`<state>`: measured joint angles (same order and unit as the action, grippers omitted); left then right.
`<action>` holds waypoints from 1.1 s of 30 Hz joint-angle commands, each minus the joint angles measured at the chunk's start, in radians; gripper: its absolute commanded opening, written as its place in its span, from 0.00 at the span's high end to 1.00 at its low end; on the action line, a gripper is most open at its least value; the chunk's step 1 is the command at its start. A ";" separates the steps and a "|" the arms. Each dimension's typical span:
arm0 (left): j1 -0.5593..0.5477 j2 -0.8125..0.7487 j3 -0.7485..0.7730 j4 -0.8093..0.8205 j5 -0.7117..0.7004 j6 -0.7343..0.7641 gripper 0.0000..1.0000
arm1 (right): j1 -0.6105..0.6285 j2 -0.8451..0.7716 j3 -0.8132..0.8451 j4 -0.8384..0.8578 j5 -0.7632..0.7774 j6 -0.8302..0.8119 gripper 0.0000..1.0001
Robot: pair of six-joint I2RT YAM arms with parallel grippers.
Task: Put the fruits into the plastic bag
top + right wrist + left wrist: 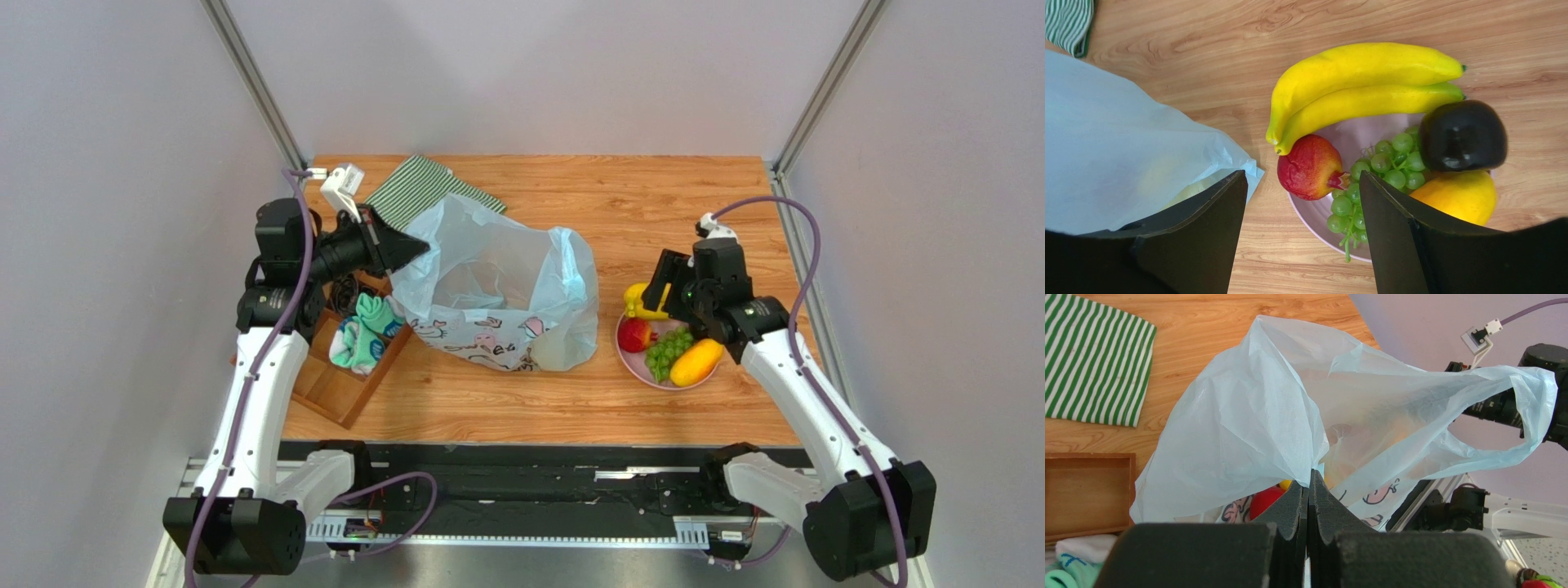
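Note:
The plastic bag (503,294) (1247,416) lies on the table, its mouth held up at the left. My left gripper (405,251) (1310,478) is shut on the bag's rim. On the pink plate (638,368) (1315,220) lie a yellow banana (1364,86), a red pomegranate (1309,166), green grapes (1389,168), a dark avocado (1462,135) and an orange-yellow mango (1456,196). My right gripper (656,300) (1303,177) hangs open over the plate's left edge, its jaws above the banana and apart from it. A red fruit (1266,502) shows below the bag's edge.
A green striped cloth (429,184) (1094,361) lies at the back left, behind the bag. A wooden tray (337,392) (1082,490) with rolled teal-white socks (366,333) sits beside the left arm. The bag's right side (1137,165) reaches close to the plate.

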<state>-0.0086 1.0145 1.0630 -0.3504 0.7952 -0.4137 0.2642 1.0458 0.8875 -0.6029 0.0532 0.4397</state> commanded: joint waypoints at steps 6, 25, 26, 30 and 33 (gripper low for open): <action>0.025 -0.004 -0.003 0.010 0.009 0.018 1.00 | 0.162 0.154 0.042 0.117 0.175 -0.024 0.32; 0.042 0.012 -0.006 0.019 0.029 0.004 1.00 | 0.268 0.459 0.162 0.120 0.370 -0.084 0.51; 0.042 0.010 -0.008 0.019 0.029 0.004 1.00 | 0.274 0.477 0.166 0.118 0.387 -0.085 0.51; 0.047 0.012 -0.008 0.024 0.033 0.000 1.00 | 0.279 0.523 0.188 0.091 0.418 -0.075 0.59; 0.050 0.013 -0.009 0.024 0.032 0.000 1.00 | 0.279 0.549 0.192 0.084 0.430 -0.070 0.63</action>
<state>0.0299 1.0267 1.0584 -0.3553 0.8066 -0.4171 0.5369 1.5703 1.0336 -0.5217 0.4206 0.3683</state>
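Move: On the plate ahead of the right hand lie the bananas, their middle about 7 cm forward, 2 cm right and 11 cm below, with the bent stem end reaching to the left. The pomegranate sits about 1 cm forward and 2 cm left, the dark fruit 3 cm forward and 9 cm right, both some 12 cm lower. From the left hand the bananas are about 5 cm forward, 40 cm right and 27 cm below. Sinking about 9 cm towards the bananas' left, stem end, the right hand first swings some 4 cm left, then works about 4 cm forward as it goes down. It rolls roughly 25 degrees, left side dipping, and tips slightly further down, while the fingers narrow to about half their gap around the stem end; contact can't be made out. The left hand keeps its pinch on the bag's rim. ##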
